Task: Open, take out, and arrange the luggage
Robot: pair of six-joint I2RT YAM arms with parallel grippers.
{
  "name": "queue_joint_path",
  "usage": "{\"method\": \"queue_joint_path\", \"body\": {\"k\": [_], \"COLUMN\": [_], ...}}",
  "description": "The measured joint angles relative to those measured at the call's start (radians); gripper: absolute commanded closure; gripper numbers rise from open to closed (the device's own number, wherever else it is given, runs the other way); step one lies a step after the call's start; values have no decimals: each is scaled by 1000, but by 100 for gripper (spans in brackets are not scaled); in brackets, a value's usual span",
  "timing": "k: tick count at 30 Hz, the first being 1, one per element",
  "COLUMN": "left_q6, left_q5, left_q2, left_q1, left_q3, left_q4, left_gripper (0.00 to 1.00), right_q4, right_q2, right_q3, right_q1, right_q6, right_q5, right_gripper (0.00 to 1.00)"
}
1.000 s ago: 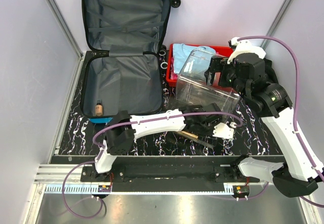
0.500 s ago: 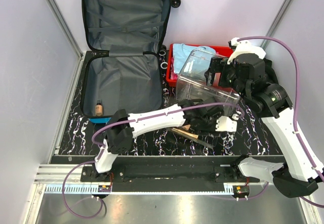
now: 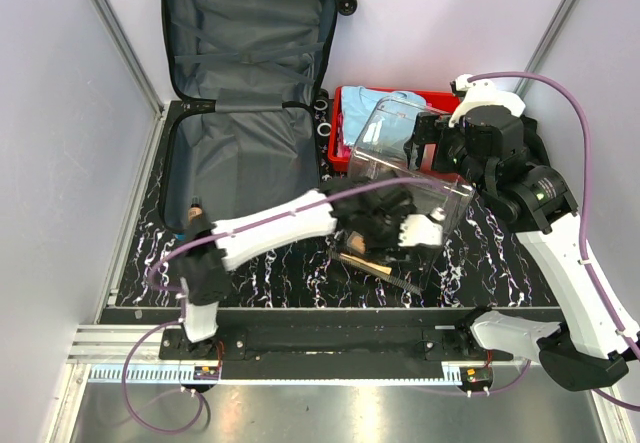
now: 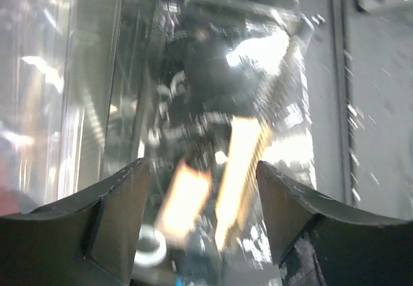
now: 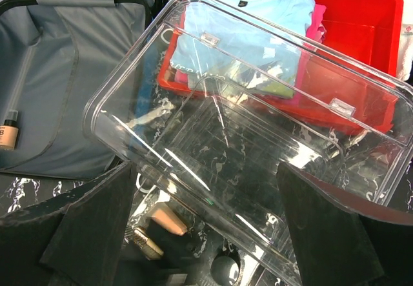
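Note:
The luggage [image 3: 245, 113] is a bright blue suitcase lying open at the back left, its grey-lined lid leaning on the wall. A small brown bottle [image 3: 196, 207] lies in its near half. My left gripper [image 3: 415, 231] is open beside the near wall of the tilted clear bin [image 3: 410, 168], a little beyond a wooden brush [image 3: 372, 262] on the table. In the blurred left wrist view the brush [image 4: 242, 170] and a peach-coloured piece [image 4: 184, 195] lie past the empty left gripper [image 4: 203, 221]. My right gripper [image 5: 206, 234] is open over the clear bin [image 5: 245, 124], gripping nothing.
A red tray [image 3: 440, 98] with a light blue shirt [image 3: 375, 103] stands behind the bin at the back right. Grey walls close in left, back and right. The left arm [image 3: 270, 228] stretches across the suitcase's near corner. The table is black marbled [image 3: 140, 273].
The left gripper has opened, leaving the wooden brush on the table, and has swung back and to the left toward the bin. The right arm and bin have not moved.

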Motion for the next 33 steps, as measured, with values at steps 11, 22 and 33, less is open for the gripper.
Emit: {"method": "queue_joint_path", "body": {"k": [11, 22, 33], "left_q6": [-22, -11, 105], "left_q5": [136, -5, -220], "left_q2": [-343, -338, -55], "left_q1": [436, 1028, 1144], "left_q3": [-105, -264, -376], "left_q4": [-196, -236, -218], "left_gripper": [40, 65, 69], "right_q4": [46, 94, 121], "right_q2": [16, 105, 149], "right_q3": [-35, -51, -51], "right_q1": [0, 0, 0], "right_q6": [-25, -104, -166], "right_q5": [-36, -53, -48], "right_gripper": [5, 4, 4]}}
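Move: The left hand holds nothing; the foundation bottle it goes for lies in the open luggage, about 47 cm to its left, 14 cm ahead and 13 cm lower. The luggage tray's middle is some 35 cm left and 24 cm ahead. Near the hand on the table lie a tan bottle, 8 cm left and 6 cm ahead, and a wooden brush, 6 cm left and level with it. The clear box is about 8 cm ahead of the right hand, 2 cm left and 22 cm below. No new contact shows: the left hand sweeps about 45 cm left and 14 cm forward to the foundation bottle, first rising some 8 cm clear of the table things, then dropping nearly 20 cm into the luggage. Its wrist swings some 60 degrees counter-clockwise to point straight down as the fingers narrow to about a third open. The right hand, wide open, eases forward, down and left towards the clear box. ##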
